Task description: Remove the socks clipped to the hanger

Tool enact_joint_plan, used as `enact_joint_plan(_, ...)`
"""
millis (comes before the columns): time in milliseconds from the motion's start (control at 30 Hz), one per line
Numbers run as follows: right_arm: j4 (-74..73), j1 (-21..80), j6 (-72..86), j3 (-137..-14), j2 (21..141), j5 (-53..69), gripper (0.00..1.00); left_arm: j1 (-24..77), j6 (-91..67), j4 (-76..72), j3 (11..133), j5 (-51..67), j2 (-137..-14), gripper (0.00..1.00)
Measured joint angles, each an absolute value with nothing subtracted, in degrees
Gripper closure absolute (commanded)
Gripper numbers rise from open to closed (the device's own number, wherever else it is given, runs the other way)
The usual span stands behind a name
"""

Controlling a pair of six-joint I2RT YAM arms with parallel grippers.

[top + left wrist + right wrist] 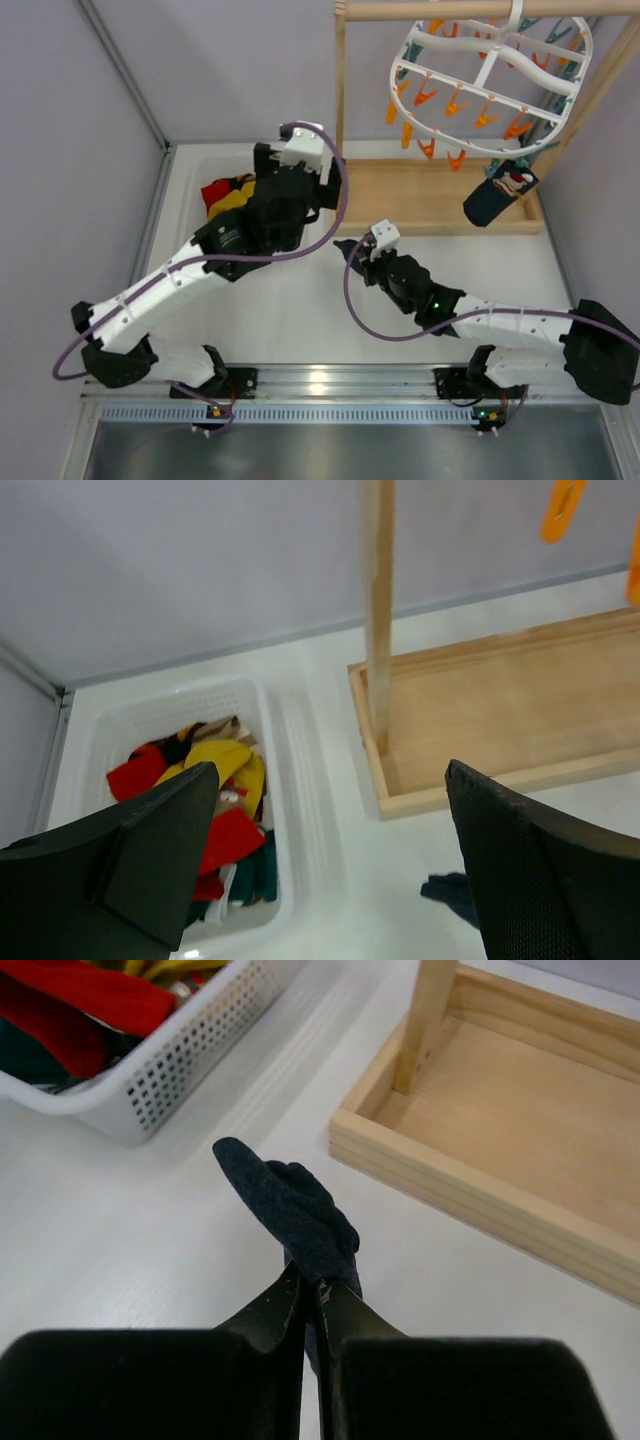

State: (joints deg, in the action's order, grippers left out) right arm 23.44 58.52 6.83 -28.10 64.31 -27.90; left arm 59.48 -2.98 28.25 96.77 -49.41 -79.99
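Observation:
The white oval hanger [490, 70] with orange and teal clips hangs from the wooden rod at the top right. One dark sock [498, 197] dangles from a clip at its lower right edge. My right gripper [312, 1295] is shut on a dark navy sock [295, 1210], holding it well above the table between the basket and the wooden tray. My left gripper [340, 880] is open wide and empty, hovering beside the white basket [270, 780]. Yellow [215, 755], red [228, 838] and teal socks lie inside the basket.
The wooden stand's tray base [430, 195] and upright post [377, 610] stand right of the basket. The basket [195, 180] sits at the table's back left, against a grey side wall. Both arms reach toward the table's middle.

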Motion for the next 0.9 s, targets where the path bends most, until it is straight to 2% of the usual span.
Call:
enact_joint_plan(267, 23.0, 57.7, 4.7, -50.4, 83.2, -18.0, 1.0, 59.4, -14.5, 34.5, 74.1, -52.4, -55.8, 0.01)
enact_joint_plan(500, 20.0, 57.1, 1.4, -79.6, 104.3, -9.7, 1.0, 59.3, -20.1, 39.9, 67.7, -50.4, -34.7, 0.01)
enact_joint_plan(667, 16.7, 56.7, -1.1, -102.9, 120.1, -6.0, 0.98, 59.3, -22.5, 40.5, 61.5, -51.0, -27.7, 0.01)
enact_joint_plan(700, 16.0, 56.6, -1.3, -106.6, 122.8, -5.7, 0.76, 59.3, -22.9, 40.7, 59.9, -51.2, -27.7, 0.01)
enact_joint_plan(733, 15.2, 56.4, -1.3, -111.4, 126.1, -5.3, 0.59, 59.3, -23.3, 41.1, 58.4, -51.2, -28.0, 0.01)
enact_joint_plan(833, 10.3, 55.6, -2.7, -124.8, 135.2, -4.7, 0.45, 59.3, -23.9, 42.4, 56.1, -51.0, -29.3, 0.01)
enact_joint_plan(900, 7.7, 54.9, -3.1, -126.2, 136.7, -4.7, 0.39, 59.3, -24.0, 42.5, 55.8, -50.9, -29.9, 0.01)
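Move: Ahead and to the left of the right hand, which already holds a dark sock pinched shut, is the white basket with the sock pile, its middle about 13 cm farther out, 31 cm left and 12 cm below. The wooden tray's middle is some 14 cm ahead of that hand, 29 cm right and 15 cm below. From the open, empty left hand the basket is about 22 cm left, 5 cm ahead and 38 cm down. Sweeping the held sock left about 31 cm and forward 17 cm, the right hand rises some 12 cm to come over the basket, turning about 20 degrees counter-clockwise; near the end it dips slightly and its fingers open past halfway, letting go of the sock. Meanwhile the wide-open left hand draws away from the rack, some 17 cm left and 11 cm back and down. ##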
